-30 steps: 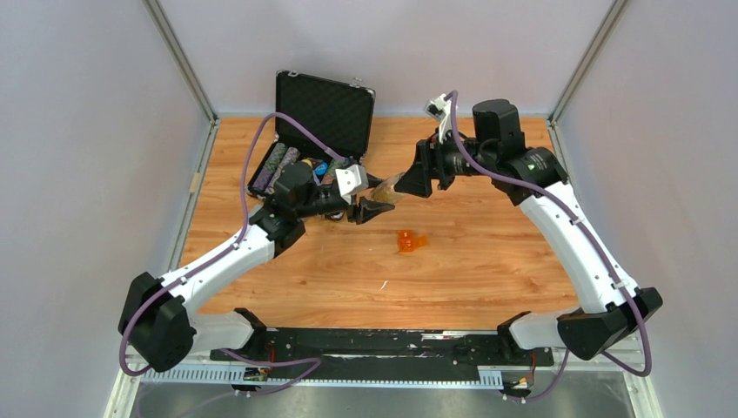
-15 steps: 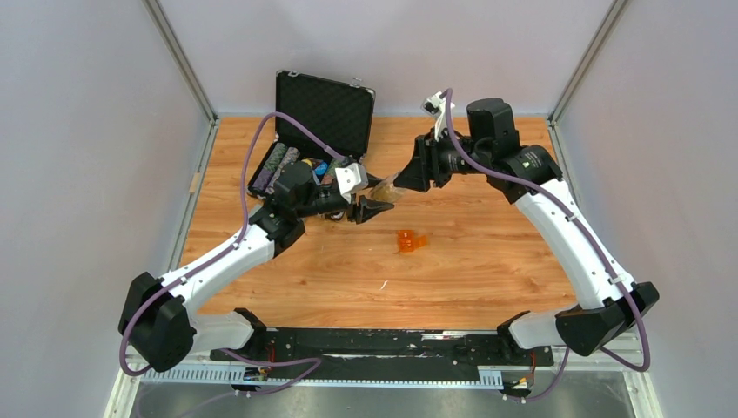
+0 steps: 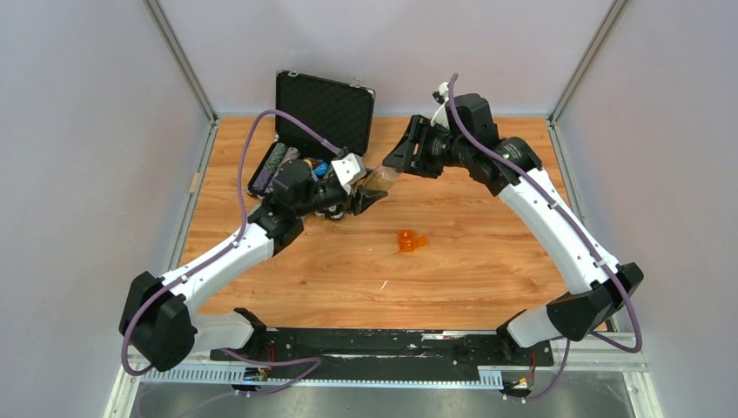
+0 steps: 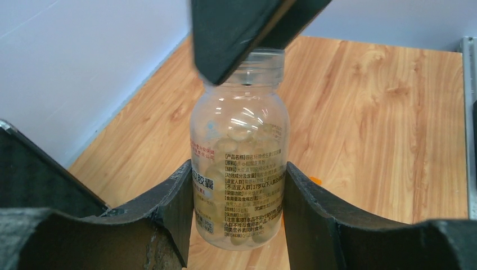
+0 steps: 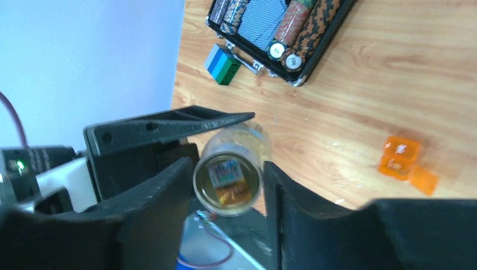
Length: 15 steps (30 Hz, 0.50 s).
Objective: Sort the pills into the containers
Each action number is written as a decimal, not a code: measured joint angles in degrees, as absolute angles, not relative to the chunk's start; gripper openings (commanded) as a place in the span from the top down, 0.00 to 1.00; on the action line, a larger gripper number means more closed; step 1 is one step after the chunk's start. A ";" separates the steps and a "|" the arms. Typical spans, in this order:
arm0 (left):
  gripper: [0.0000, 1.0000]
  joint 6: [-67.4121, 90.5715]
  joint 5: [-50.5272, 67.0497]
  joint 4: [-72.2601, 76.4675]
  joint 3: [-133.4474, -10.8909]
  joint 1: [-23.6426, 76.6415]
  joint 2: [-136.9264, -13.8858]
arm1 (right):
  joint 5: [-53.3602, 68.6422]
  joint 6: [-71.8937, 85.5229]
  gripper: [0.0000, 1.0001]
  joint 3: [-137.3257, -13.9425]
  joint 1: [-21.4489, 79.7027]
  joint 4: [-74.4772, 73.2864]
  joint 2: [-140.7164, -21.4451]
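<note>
A clear pill bottle [image 3: 380, 178] lies tilted in the air between the two arms, with pale pills [image 4: 239, 132] packed inside it. My left gripper [image 4: 239, 208] is shut on the bottle's labelled body [image 4: 239, 169]. My right gripper [image 5: 228, 185] is shut on the bottle's top end [image 5: 228, 181], both fingers against its rim. From the left wrist, one right finger [image 4: 242, 28] covers the neck. The containers [image 3: 409, 241], a tiny orange translucent box of joined cubes, rest on the table below and right of the bottle, and appear in the right wrist view [image 5: 402, 160].
An open black case [image 3: 324, 104] with striped chip rows [image 5: 281, 22] stands at the back left. A blue and green block [image 5: 222, 64] lies beside it. A small white scrap [image 3: 383, 284] lies nearer the front.
My right gripper has moved left onto the bottle's top and closed around it. The left gripper kept its hold and shifted slightly.
</note>
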<state>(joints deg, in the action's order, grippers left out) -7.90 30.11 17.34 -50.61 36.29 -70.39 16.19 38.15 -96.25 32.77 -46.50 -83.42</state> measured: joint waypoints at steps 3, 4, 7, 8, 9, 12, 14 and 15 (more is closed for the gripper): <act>1.00 -8.32 29.56 17.69 -50.61 36.67 -70.46 | 15.33 42.74 0.21 -97.12 33.17 -46.96 -84.71; 1.00 -8.47 29.69 17.85 -50.61 36.93 -70.43 | 15.09 43.62 0.18 -97.19 33.32 -47.09 -84.84; 1.00 -8.84 29.69 18.24 -50.61 37.32 -70.46 | 15.33 43.86 0.12 -97.19 33.19 -46.87 -84.64; 1.00 -8.93 29.69 18.28 -50.63 37.39 -70.46 | 15.75 43.42 0.11 -97.10 32.86 -46.46 -84.40; 1.00 -8.99 29.71 18.26 -50.63 37.43 -70.46 | 16.51 42.76 0.10 -96.90 32.29 -45.93 -84.03; 1.00 -9.17 30.06 18.15 -50.63 37.43 -70.46 | 20.73 38.61 0.08 -94.17 28.95 -43.07 -81.43; 1.00 -9.30 30.55 17.87 -50.65 37.41 -70.46 | 24.29 34.30 0.08 -92.51 26.89 -42.09 -79.53; 1.00 -9.37 31.03 17.65 -50.68 37.41 -70.46 | 26.35 31.40 0.08 -91.81 25.98 -41.65 -78.63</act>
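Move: The pill jar's clear lid sits right between the right hand's fingertips, with the rest of the jar slanting down below. From the left hand, which clamps the jar's lower body, the lid is about 4 cm up, 2 cm to the right and 1 cm ahead. From the right hand, the orange pill box lies some 6 cm back, 8 cm right and 31 cm down; the chip case is about 13 cm ahead, 18 cm left and 30 cm down. The jar's lid, already pinched and being twisted by the right hand, gets only a last few degrees of turn as those fingers spread nearly fully open and let go. The right hand then draws off to its right and up, about 3 cm, swinging its wrist back some 15 degrees against the twist. The left hand keeps its grip on the jar body and eases less than 1 cm back and to its right. ##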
